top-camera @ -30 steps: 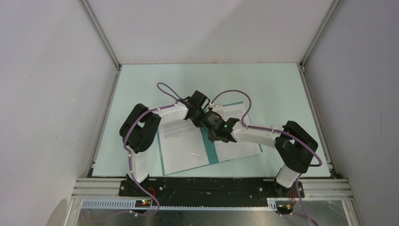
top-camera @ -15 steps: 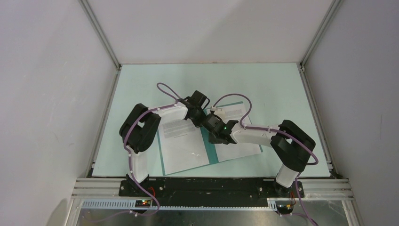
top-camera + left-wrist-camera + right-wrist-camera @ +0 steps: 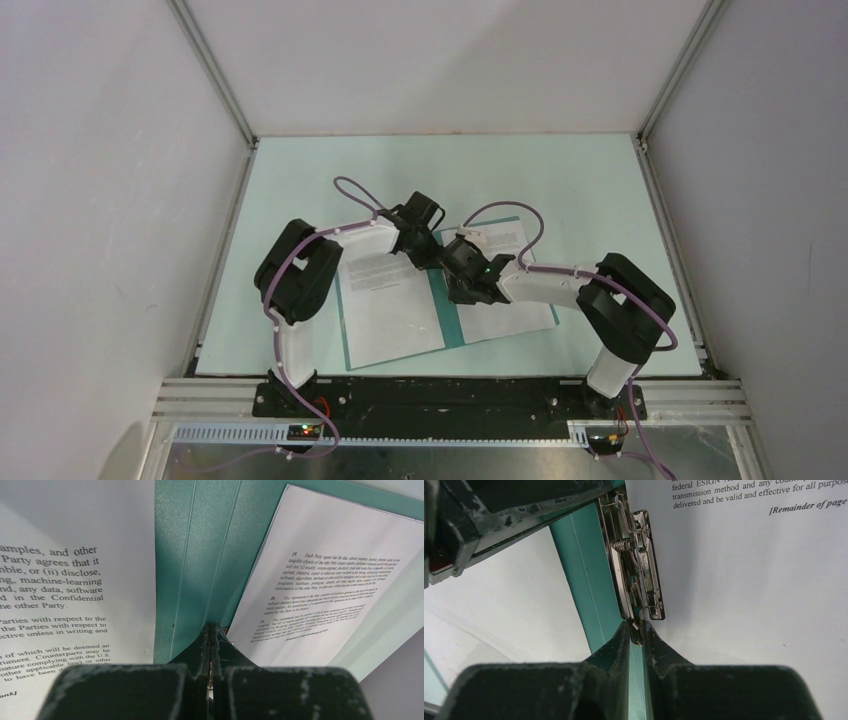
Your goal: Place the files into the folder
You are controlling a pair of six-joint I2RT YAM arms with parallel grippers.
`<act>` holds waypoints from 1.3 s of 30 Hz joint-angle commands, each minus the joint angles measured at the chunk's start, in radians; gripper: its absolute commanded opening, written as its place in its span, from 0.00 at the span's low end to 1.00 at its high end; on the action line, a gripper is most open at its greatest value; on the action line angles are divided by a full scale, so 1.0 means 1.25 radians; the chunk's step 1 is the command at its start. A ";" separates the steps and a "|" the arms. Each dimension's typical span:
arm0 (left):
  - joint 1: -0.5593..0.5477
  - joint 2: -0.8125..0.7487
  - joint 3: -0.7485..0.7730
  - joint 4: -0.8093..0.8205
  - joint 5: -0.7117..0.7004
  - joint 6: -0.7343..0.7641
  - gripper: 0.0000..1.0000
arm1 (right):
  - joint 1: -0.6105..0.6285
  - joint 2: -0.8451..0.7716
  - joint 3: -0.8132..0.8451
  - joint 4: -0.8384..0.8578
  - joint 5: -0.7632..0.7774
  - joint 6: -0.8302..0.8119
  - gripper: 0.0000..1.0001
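The teal folder (image 3: 449,318) lies open on the table with one of the files on each half: a left sheet (image 3: 390,305) and a right sheet (image 3: 512,312). Both grippers meet near the middle of the spine. My left gripper (image 3: 212,629) is shut with nothing between its fingers, tips down on the folder's spine (image 3: 200,540) between the two sheets (image 3: 65,580) (image 3: 325,575). In the right wrist view the metal clip (image 3: 644,570) sits on the spine beside the right sheet (image 3: 749,590). My right gripper (image 3: 638,630) is shut on the clip's near lever end.
The pale green table (image 3: 560,180) is walled by white panels on three sides, with aluminium frame posts (image 3: 215,75) at the back corners. Both arm bases stand on the black rail (image 3: 450,395) at the near edge. Purple cables loop above each wrist.
The right arm's wrist has shifted slightly toward the far right and has moved down. The left arm, the folder and both sheets stay where they were.
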 commanded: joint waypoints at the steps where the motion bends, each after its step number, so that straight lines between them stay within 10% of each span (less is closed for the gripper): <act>1: -0.005 0.089 -0.057 -0.104 -0.052 0.038 0.00 | -0.040 0.043 -0.062 -0.076 0.010 -0.003 0.00; 18: -0.019 0.041 -0.041 -0.070 0.009 0.118 0.01 | -0.079 0.129 -0.048 -0.049 -0.130 -0.075 0.01; 28: -0.044 -0.055 -0.054 -0.041 0.054 0.205 0.29 | -0.105 0.161 -0.028 -0.066 -0.151 -0.068 0.00; 39: -0.067 -0.045 -0.079 -0.036 0.057 0.206 0.23 | -0.112 0.164 -0.021 -0.065 -0.159 -0.070 0.00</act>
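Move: The metal clip on the folder's spine runs back from the left hand's shut fingertips, its middle about 4 cm back and 1 cm right at nearly their height. From the left hand, the left file's middle is some 10 cm back and 10 cm left. The right hand already pinches the clip's near end, with the clip's middle about 4 cm ahead and 1 cm left of it; the right file's middle lies roughly 4 cm ahead and 10 cm right of that hand. The clip's near end stays pinched in the right fingers, which sink about 1 cm while that wrist tilts some 15 degrees, bringing them more upright. After a pause, the left hand lifts slightly off the clip's far end, parts its shut fingers a little, then travels about 4.5 cm back and slightly right along the clip towards the right fingers, turning clockwise, to straddle the bar. ##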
